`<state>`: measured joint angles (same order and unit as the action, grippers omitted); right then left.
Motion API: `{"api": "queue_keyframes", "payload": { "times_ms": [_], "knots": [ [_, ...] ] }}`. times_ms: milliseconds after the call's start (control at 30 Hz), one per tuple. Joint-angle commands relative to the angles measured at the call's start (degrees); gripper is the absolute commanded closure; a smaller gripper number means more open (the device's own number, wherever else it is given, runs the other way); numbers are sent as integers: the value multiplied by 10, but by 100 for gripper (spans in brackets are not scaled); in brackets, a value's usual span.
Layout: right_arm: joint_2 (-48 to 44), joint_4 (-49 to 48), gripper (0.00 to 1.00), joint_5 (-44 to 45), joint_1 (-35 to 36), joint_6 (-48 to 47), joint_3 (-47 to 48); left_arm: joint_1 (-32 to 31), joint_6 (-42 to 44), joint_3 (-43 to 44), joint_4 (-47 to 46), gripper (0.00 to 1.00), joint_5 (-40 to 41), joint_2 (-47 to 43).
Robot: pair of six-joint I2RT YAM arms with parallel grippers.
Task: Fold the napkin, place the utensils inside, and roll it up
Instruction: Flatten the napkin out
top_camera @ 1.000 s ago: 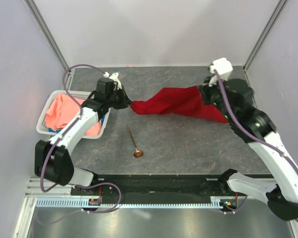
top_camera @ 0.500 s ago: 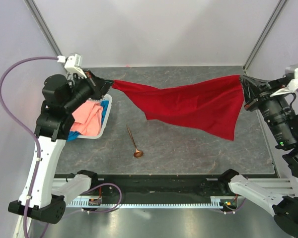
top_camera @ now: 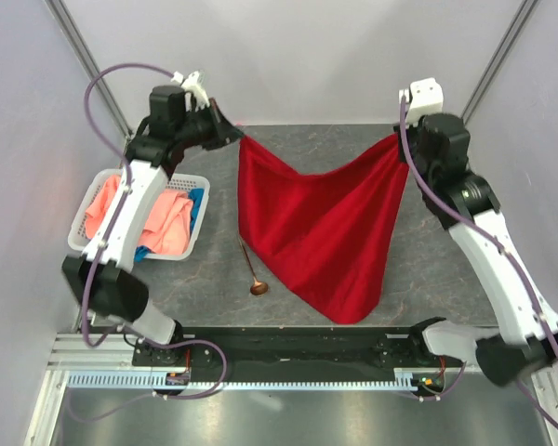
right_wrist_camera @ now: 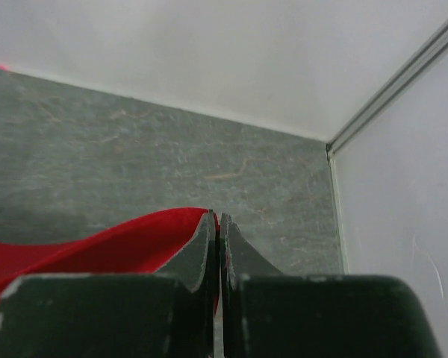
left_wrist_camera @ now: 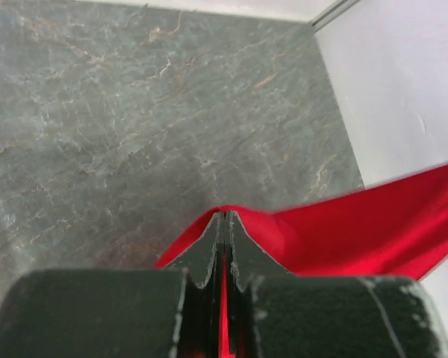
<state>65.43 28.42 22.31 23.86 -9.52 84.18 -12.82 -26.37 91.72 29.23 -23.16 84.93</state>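
The deep red napkin [top_camera: 321,228] hangs spread between both arms above the table, its lower corner drooping toward the near edge. My left gripper [top_camera: 234,137] is shut on its upper left corner, and red cloth [left_wrist_camera: 358,227] shows between and beside the jaws [left_wrist_camera: 222,216]. My right gripper [top_camera: 397,141] is shut on the upper right corner, with the napkin [right_wrist_camera: 97,246] trailing to the left of its tips [right_wrist_camera: 218,220]. The copper-brown spoon [top_camera: 254,274] lies on the table, partly hidden behind the napkin's left edge, bowl toward me.
A white basket [top_camera: 86,243] at the left holds a salmon-pink cloth [top_camera: 163,218] and a blue cloth [top_camera: 195,200]. The grey stone tabletop [top_camera: 446,269] is enclosed by pale walls on three sides.
Both arms have swung toward the back, the left one lifting its end of the napkin. It went from stretched sideways across the table to hanging as a broad sheet between the two grippers.
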Motion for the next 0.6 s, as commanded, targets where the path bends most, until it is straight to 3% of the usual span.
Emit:
{"api": "queue_keyframes", "payload": {
  "times_ms": [0,233,300,400,567],
  "knots": [
    [59,-115,100,-80,-99,2,32,4,5,142,-24,98,-28,107],
    [187,-130,100,-140,-154,1,203,4,-25,450,-27,98,-96,285],
    [192,-127,100,-144,-157,-14,228,4,-35,491,-32,98,-109,305],
    [173,-126,100,-161,-159,-28,238,4,-40,497,-51,98,-126,305],
    [92,-130,100,-176,-158,-26,132,4,-15,367,-73,98,-134,229]
  ]
}}
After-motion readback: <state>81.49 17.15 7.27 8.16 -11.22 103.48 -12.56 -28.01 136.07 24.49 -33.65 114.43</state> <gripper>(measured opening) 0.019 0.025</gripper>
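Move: Both hands already pinch the napkin's upper edge, roughly 33 cm apart; its middle hangs about 12 cm back, 16 cm right and 18 cm below the left hand, and some 8 cm back, 17 cm left and 22 cm below the right. From the left hand, the spoon lies about 15 cm back and 4 cm right, the basket about 3 cm back and 22 cm left, both over 30 cm below. Still gripping, both hands fling the napkin about 11 cm forward, then tip up, rising some 10 cm. ##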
